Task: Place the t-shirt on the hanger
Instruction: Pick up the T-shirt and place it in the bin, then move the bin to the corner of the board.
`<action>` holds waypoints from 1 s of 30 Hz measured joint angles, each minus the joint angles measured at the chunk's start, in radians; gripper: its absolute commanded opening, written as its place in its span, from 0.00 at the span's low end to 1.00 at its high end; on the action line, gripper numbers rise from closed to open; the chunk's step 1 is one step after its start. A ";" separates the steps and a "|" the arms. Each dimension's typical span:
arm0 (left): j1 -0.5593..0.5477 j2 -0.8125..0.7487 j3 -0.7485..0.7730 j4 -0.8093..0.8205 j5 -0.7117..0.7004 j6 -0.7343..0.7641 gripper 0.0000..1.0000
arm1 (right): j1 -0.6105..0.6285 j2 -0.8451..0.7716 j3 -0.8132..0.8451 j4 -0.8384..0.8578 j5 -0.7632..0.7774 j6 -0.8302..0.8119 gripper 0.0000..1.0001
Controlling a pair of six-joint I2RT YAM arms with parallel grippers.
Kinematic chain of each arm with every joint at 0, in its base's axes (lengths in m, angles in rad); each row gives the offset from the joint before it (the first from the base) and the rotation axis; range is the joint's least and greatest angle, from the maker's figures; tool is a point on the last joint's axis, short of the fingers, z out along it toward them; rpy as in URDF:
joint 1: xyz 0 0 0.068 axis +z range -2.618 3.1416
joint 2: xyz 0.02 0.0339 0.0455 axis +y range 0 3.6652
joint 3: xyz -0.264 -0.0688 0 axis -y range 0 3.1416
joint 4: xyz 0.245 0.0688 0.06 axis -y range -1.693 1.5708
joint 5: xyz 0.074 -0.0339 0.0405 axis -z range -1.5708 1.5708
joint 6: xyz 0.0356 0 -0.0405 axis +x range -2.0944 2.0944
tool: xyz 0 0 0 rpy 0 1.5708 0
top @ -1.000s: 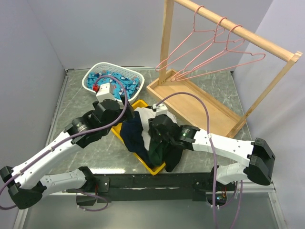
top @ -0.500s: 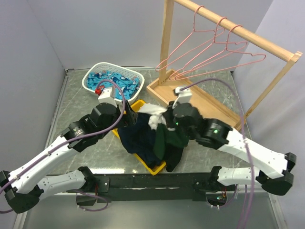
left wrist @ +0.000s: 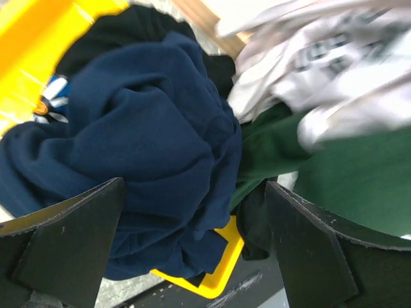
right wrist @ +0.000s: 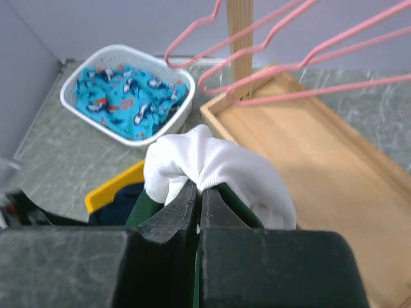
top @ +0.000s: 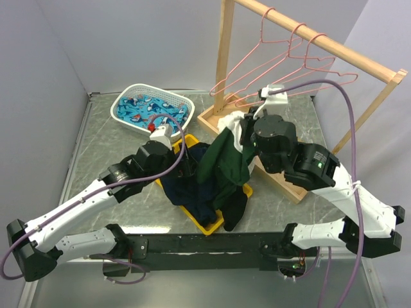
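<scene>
My right gripper (top: 243, 128) is shut on the t-shirt (top: 223, 160), white with dark green sleeves, and holds it up above the yellow tray (top: 212, 226); the pinched white cloth (right wrist: 212, 168) bulges past my closed jaws. The shirt hangs down over the dark navy garment (top: 186, 183). My left gripper (top: 187, 168) is open and empty just above the navy garment (left wrist: 141, 147), with the shirt's green sleeve (left wrist: 347, 186) and printed white body (left wrist: 334, 58) to its right. Three pink wire hangers (top: 282, 64) hang on the wooden rail, also in the right wrist view (right wrist: 282, 38).
A white basket (top: 123, 114) holding blue fish-patterned cloth stands at the back left, seen too in the right wrist view (right wrist: 106, 119). The wooden rail frame (top: 327, 46) with its tray base (top: 302, 154) stands at the back right. Grey walls enclose the table.
My right gripper has lifted the t-shirt up and back-right toward the rail frame. My left gripper has moved right, over the navy garment.
</scene>
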 measured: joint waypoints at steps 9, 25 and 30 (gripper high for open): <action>0.000 0.094 -0.023 0.137 0.074 -0.028 0.95 | 0.000 0.021 0.256 -0.017 0.085 -0.093 0.00; -0.002 0.402 -0.145 0.527 0.131 -0.267 0.96 | 0.000 -0.019 0.238 -0.058 0.102 -0.073 0.00; 0.008 0.449 -0.270 0.618 0.054 -0.423 0.96 | 0.000 -0.023 0.195 -0.067 0.077 -0.046 0.00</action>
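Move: The navy shirt heaped in the yellow bin lies about 5 cm right of the open left hand and some 16 cm below, level fore and aft; the bin's middle is around 7 cm to that hand's right and 19 cm below. The hanging green shirt is roughly 14 cm to its right and 3 cm above. From the right hand, holding that shirt, the yellow bin is about 14 cm left, 2 cm back and 37 cm below; the rack's wooden tray is some 15 cm ahead, 11 cm right and 41 cm below. Rightward first, about 9 cm and a little forward over the yellow bin, then steeply down, the wide-open left hand sinks some 15 cm in all, tipping nose-down, until one finger digs into the navy shirt. The right hand, still pinching the green shirt by its white part, hoists it roughly 10 cm and 5 cm to the right, then eases back down about 3 cm. ##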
